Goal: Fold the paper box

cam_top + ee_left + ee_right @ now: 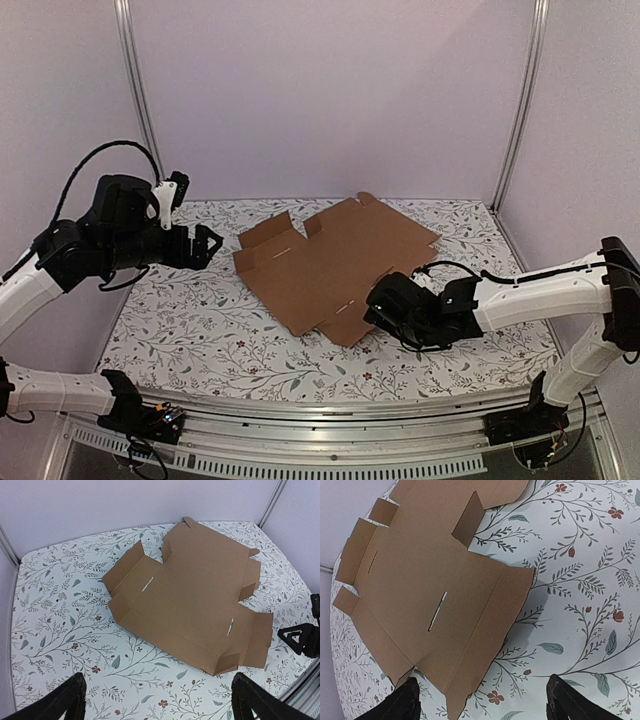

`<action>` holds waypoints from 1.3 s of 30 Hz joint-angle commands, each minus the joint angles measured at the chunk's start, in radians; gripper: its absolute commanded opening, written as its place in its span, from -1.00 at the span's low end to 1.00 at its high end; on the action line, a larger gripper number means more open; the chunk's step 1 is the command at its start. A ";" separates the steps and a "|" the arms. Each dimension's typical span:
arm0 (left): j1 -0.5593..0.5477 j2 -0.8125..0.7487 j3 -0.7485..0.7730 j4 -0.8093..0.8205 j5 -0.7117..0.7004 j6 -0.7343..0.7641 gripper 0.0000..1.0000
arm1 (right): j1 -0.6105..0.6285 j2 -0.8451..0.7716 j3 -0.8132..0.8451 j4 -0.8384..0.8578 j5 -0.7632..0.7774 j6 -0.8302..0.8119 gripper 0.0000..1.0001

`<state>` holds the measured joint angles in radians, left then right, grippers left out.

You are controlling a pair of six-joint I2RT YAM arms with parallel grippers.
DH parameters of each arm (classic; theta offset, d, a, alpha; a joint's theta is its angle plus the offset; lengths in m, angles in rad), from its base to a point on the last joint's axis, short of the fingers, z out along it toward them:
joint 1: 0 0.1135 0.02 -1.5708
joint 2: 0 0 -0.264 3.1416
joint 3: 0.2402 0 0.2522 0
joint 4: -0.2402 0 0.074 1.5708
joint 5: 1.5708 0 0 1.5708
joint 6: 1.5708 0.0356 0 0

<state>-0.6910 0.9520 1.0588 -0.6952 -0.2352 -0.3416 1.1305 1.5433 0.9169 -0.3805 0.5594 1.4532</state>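
The paper box (330, 262) lies flat and unfolded on the floral tablecloth as a brown cardboard sheet, with a few small flaps raised slightly at its edges. My left gripper (208, 245) hovers open to the left of the sheet, apart from it. In the left wrist view the box (192, 592) fills the middle, and the left gripper (160, 706) has nothing between its fingers. My right gripper (378, 305) is low at the sheet's near right flap. In the right wrist view that flap of the box (432, 580) reaches down between the wide-apart fingers of the right gripper (485, 706), untouched.
Pale walls enclose the table (200, 340) at the back and on both sides, with metal posts (140, 100) in the back corners. A metal rail (330, 415) runs along the near edge by the arm bases. The right arm's fingers (300, 639) show at the left wrist view's right edge.
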 commanded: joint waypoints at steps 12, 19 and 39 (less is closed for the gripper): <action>-0.015 -0.009 0.021 -0.055 0.010 0.018 0.99 | -0.042 0.179 0.043 0.155 -0.029 0.130 0.22; -0.015 -0.006 0.021 -0.057 0.010 0.017 0.99 | -0.060 0.213 0.012 0.253 -0.073 0.161 -0.02; -0.015 -0.002 0.026 -0.065 0.002 0.007 0.99 | -0.060 0.242 -0.033 0.298 -0.079 0.185 -0.53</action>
<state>-0.6914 0.9485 1.0649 -0.7387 -0.2291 -0.3340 1.0767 1.7725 0.8963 -0.1001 0.4778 1.6279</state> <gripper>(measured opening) 0.995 0.280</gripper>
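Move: The box's near flap, on the side facing the right arm, has its middle about 4 cm ahead, 3 cm left and 7 cm below the right gripper. From that gripper, the slit in the panel is some 7 cm ahead and 6 cm left; the small standing tab is roughly 13 cm ahead and 1 cm right; the near corner tab is about 1 cm ahead and 11 cm left. From the left gripper, the flap's middle lies about 21 cm right, 2 cm ahead and 25 cm down. Lower the right gripper about 6 cm onto the outer edge of the near flap, reaching forward and left some 3 cm each on the way, then sinking almost straight down. Roll its left side up some 10 degrees with a slight clockwise turn, and close the wide-open fingers to about a quarter so they straddle the cardboard edge, one finger over the flap and the other outside it. ##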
